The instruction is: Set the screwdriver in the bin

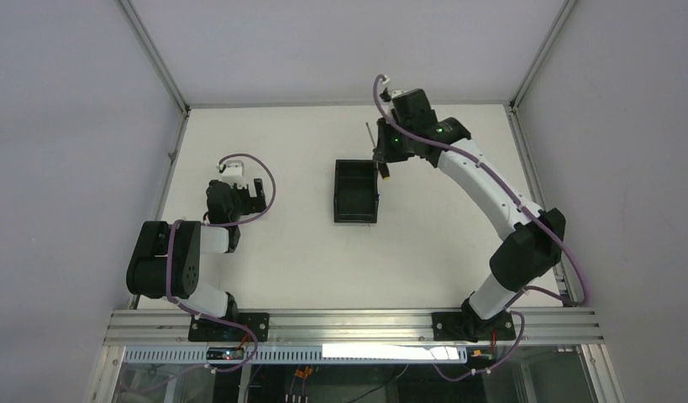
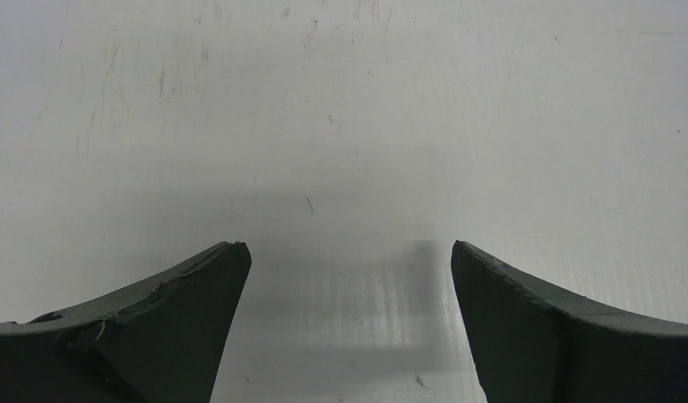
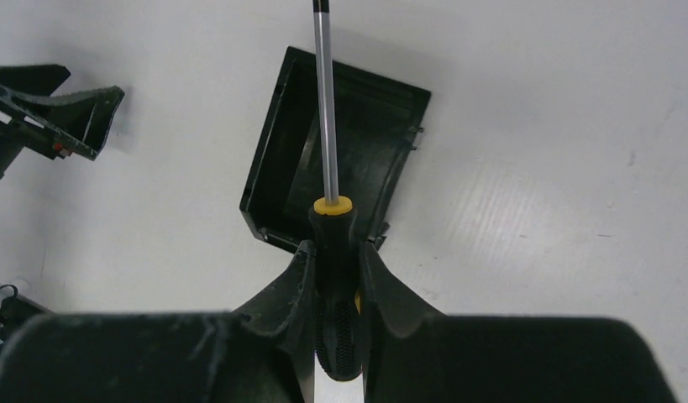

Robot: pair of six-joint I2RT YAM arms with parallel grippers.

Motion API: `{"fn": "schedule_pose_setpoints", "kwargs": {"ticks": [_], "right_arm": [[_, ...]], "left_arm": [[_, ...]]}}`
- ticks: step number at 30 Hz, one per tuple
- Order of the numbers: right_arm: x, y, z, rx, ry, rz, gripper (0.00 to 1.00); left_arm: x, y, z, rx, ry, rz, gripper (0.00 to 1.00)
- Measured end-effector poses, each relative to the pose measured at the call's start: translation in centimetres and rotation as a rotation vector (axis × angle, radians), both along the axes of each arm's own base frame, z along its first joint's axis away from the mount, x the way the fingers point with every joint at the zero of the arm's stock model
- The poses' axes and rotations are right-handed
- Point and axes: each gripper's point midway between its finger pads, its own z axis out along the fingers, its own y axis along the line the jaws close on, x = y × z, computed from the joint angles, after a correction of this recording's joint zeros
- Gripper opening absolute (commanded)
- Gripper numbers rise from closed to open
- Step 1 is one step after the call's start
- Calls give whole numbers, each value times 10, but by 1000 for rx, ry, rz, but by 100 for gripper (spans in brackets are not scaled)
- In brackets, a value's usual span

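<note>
My right gripper [image 1: 380, 159] is shut on the screwdriver [image 1: 378, 161] by its black handle, held above the table at the far right edge of the bin [image 1: 356, 191]. In the right wrist view the right gripper [image 3: 333, 252] clamps the handle [image 3: 334, 285], and the thin metal shaft [image 3: 325, 101] with a yellow collar points out over the black open-topped bin [image 3: 281, 168], which looks empty. My left gripper [image 1: 258, 191] is open and empty over bare table, far left of the bin. In the left wrist view the left gripper [image 2: 350, 252] shows only white table between its fingers.
The white table [image 1: 281, 252] is fenced by a metal frame and grey walls. The left arm's gripper shows at the top left of the right wrist view [image 3: 63, 117]. An aluminium rail [image 1: 349, 323] runs along the near edge.
</note>
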Motion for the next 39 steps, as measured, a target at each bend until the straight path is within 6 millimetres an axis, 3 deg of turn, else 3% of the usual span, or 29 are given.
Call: {"fn": "schedule_pose_setpoints", "kwargs": {"ticks": [4,9,14,18,22,25,33,35,39], "right_arm": [[-8,37,-26,-24,19,77,14],[-10,70,-78,-118,55,154,16],[-17,72,-131,-211,107,198,19],[-21,64,-154,-257,113,218,24],[-21,62,-165,-272,100,237,33],[-18,61,-168,-282,84,243,45],[-11,67,-164,-271,49,241,55],[-10,70,-160,-263,43,239,59],[-5,73,-134,-238,-1,196,78]], "left_arm": [[0,0,0,0,0,0,99],[0,0,0,0,0,0,99],[0,0,0,0,0,0,99],[0,0,0,0,0,0,99],[0,0,0,0,0,0,99],[0,0,0,0,0,0,99],[0,0,0,0,0,0,99],[0,0,0,0,0,0,99],[0,0,0,0,0,0,99]]}}
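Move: The right hand already holds the screwdriver by its handle, high up, with the shaft pointing ahead and to the left. From this hand, the bin's middle lies about 7 cm to the left, only some 1 cm ahead and roughly 20 cm below; no loose neighbours stand near it. From the idle left hand, the same bin is about 29 cm to the right, about 1 cm ahead and a touch lower. Down and to the left, the right hand carries the screwdriver over and into the bin, sinking some 16 cm and drifting about 6 cm left and 2 cm back, while the wrist dips its left side and turns counter-clockwise, each about 15 degrees. Low in the bin it nearly stops, opens its fingers well apart to let go of the handle, then rises about 3 cm. ##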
